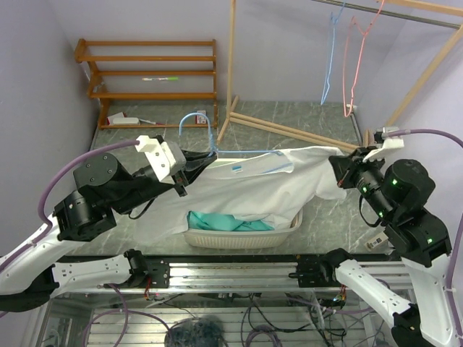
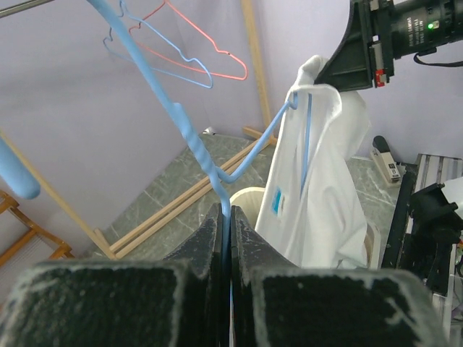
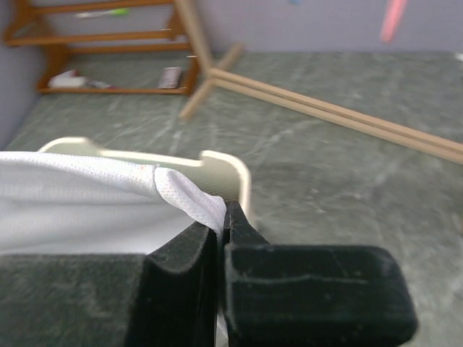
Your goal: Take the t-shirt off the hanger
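A white t-shirt [image 1: 249,188] hangs stretched between my two arms above a basket. It is still on a light blue hanger [image 1: 205,130], whose wire shows in the left wrist view [image 2: 195,144]. My left gripper [image 1: 194,165] is shut on the hanger near its neck [image 2: 226,217]. My right gripper [image 1: 340,172] is shut on a pinch of the shirt's fabric [image 3: 192,199] at its right end. In the left wrist view the shirt [image 2: 318,188] hangs from the hanger's far arm, with the right gripper [image 2: 354,54] above it.
A cream laundry basket [image 1: 242,237] with teal cloth [image 1: 217,220] in it sits under the shirt. A wooden clothes rack [image 1: 233,65] with a blue hanger [image 1: 333,58] and a pink hanger [image 1: 354,65] stands behind. A wooden shelf [image 1: 152,79] is at the back left.
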`<state>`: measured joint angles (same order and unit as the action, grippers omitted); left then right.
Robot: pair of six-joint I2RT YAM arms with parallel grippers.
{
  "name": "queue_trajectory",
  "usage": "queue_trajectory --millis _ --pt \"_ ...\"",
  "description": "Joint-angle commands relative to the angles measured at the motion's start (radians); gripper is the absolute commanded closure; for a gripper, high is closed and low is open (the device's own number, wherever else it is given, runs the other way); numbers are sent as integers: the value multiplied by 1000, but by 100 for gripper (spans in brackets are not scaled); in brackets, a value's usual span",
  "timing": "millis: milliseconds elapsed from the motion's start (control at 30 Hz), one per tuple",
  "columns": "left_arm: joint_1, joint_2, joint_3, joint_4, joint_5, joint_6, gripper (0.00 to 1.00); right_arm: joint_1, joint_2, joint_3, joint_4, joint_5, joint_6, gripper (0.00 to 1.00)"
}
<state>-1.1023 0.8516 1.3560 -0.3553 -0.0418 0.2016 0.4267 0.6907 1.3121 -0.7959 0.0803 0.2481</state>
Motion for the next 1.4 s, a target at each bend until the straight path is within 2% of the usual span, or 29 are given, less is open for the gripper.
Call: queue_trajectory --millis 0,167,400,500,633,733,800,833,900,933,967,1167,1367 --pt "1 -27 -9 48 -20 -5 93 -3 28 0 -81 383 61 100" --pt "1 -46 -11 54 -36 -4 93 -3 75 -40 -133 497 93 100" --pt "1 -79 -18 60 -55 -6 93 -3 98 -66 -151 497 109 100" --pt "0 -83 -31 79 -54 -13 93 -3 90 -82 -85 306 69 100" --pt "1 -47 -42 98 -45 -22 93 -3 74 -108 46 -222 19 100" --pt "0 -22 -69 155 -37 -36 93 -3 90 -117 106 -449 25 100" --pt "1 -7 -82 198 -33 -41 93 -3 107 -125 117 -488 33 93" --pt "1 2 -84 215 -34 -42 93 -3 120 -127 111 -485 35 84" --pt "1 25 -83 240 -39 -39 93 -3 135 -129 83 -460 32 51" --pt "1 36 -80 249 -48 -38 93 -3 138 -126 65 -453 25 42" --pt "1 47 -79 258 -58 -40 93 -3 139 -118 46 -440 16 38" --pt "1 75 -77 259 -84 -36 93 -3 70 -7 -84 -308 -35 34" --pt "1 49 -104 254 -75 -38 93 -3 15 177 -178 -294 -64 37"
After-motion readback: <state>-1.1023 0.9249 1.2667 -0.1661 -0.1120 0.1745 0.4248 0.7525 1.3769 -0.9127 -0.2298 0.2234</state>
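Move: The right hand, still pinching the right edge of the stretched white t-shirt, has the basket's middle about 27 cm to its left, 5 cm farther ahead and some 27 cm below. The hanger's right end, inside the shirt, is 15 cm to its left, level in reach and about as high; the teal shirt lies about 31 cm left, level in reach and 28 cm down. From the left hand, holding the hanger below its hook, the basket's middle is 8 cm right, 10 cm ahead and 36 cm below. The right hand keeps its pinch and pulls the t-shirt about 5 cm to the right and 6 cm down, slightly forward, off the hanger's right arm, then swings back some 13 cm left towards the basket, turning counter-clockwise, opens its fingers to let go of the cloth, and lifts away up, back and a little right. The left hand keeps its closed grip on the hanger below the hook, staying almost in place until late on, when it shifts about 4 cm right and 3 cm forward, over the basket. ##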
